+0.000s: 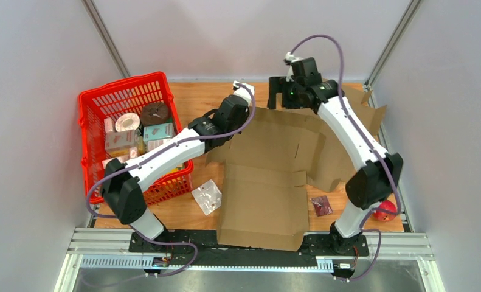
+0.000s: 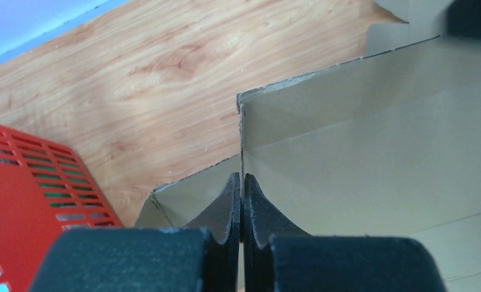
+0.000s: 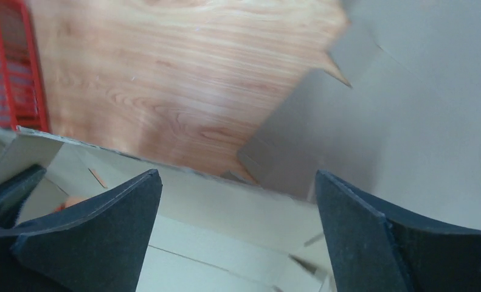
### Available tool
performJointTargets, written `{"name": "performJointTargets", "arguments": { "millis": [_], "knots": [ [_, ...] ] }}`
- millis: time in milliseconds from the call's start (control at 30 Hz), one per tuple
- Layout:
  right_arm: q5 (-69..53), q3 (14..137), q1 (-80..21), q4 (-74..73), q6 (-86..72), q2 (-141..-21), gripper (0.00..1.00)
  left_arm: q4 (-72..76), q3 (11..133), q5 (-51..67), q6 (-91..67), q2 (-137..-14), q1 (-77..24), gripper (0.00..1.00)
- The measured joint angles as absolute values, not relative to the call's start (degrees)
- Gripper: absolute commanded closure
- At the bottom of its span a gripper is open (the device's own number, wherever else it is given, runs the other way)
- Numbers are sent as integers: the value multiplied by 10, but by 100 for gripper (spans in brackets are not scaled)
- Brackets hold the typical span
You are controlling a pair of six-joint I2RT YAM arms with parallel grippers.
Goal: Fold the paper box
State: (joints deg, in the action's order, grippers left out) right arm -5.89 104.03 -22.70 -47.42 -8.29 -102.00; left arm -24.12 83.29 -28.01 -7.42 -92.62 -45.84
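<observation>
The paper box (image 1: 268, 176) is a flat brown cardboard blank that reaches from the near edge of the table to the middle, with some flaps raised. My left gripper (image 1: 247, 102) is at its far left corner. In the left wrist view that gripper (image 2: 242, 182) is shut on a thin upright cardboard flap (image 2: 359, 134), which I see edge-on between the fingers. My right gripper (image 1: 279, 97) hovers over the box's far edge. In the right wrist view it (image 3: 238, 182) stands wide open with nothing between its fingers and the cardboard (image 3: 408, 91) below it.
A red basket (image 1: 104, 103) with several packaged goods stands at the left, beside the left arm. A clear plastic bag (image 1: 207, 196) lies left of the box. A small dark packet (image 1: 321, 205) and a red ball (image 1: 384, 211) lie near the right arm's base.
</observation>
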Motion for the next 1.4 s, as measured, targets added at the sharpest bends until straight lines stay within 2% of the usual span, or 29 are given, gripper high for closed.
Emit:
{"name": "performJointTargets", "arguments": {
  "millis": [167,367,533,700,767,833,867,933,1033,1067,1100,1133,1167,1233,1267,1400],
  "knots": [
    [39,985,-216,-495,-265,-877,0,-203,767,-276,-96,-877,-458,100],
    [28,802,-236,-388,-548,-685,0,-169,733,-269,-112,-836,-458,100],
    [33,761,-255,-366,-761,-714,3,-144,720,-256,-114,-815,-458,100],
    [44,759,-258,-366,-891,-769,18,-128,704,-244,-114,-804,-458,100],
    [42,759,-259,-366,-932,-783,31,-120,694,-241,-114,-798,-458,100],
    [41,759,-261,-366,-964,-796,35,-112,683,-238,-114,-791,-458,100],
    [41,759,-263,-366,-973,-802,45,-107,679,-236,-114,-788,-458,100],
    [42,759,-268,-366,-992,-811,53,-100,670,-232,-115,-782,-458,100],
    [45,758,-279,-365,-1019,-816,72,-91,665,-231,-115,-780,-458,100],
    [46,756,-282,-362,-1027,-816,77,-90,663,-232,-115,-780,-458,100],
    [47,750,-285,-354,-1037,-815,78,-88,662,-233,-114,-780,-458,99],
    [49,742,-286,-348,-1044,-813,81,-87,660,-233,-114,-780,-457,97],
    [51,735,-288,-344,-1053,-812,86,-87,659,-233,-114,-780,-457,89],
    [56,729,-290,-338,-1063,-813,89,-87,659,-234,-114,-780,-457,80],
    [59,729,-291,-336,-1067,-813,90,-86,659,-234,-114,-780,-457,71],
    [72,750,-293,-336,-1062,-816,91,-78,659,-229,-121,-780,-453,62]
  ]
}}
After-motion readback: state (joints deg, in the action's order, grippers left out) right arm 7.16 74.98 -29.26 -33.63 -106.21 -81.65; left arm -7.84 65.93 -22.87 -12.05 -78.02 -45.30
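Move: The free top edge of the box's raised far wall runs some 3 cm back from the open right hand, 2 cm to its left and 2 cm below; from the left hand that spot is level forward and about 9 cm to the right, 1 cm above. The held left corner lies about 11 cm left of the right hand and 2 cm back. The second cardboard lies 16 cm right of the right hand, 6 cm back, 22 cm below. The far wall's top edge is pinched by the right hand, which swings back and up about 10 cm, veering right, then comes left, down and forward, rolling roughly 90 degrees clockwise seen from above and closing from wide open. The left hand, shut on the corner, draws back some 3 cm, rises slightly and rolls about 15 degrees, then begins to open. ##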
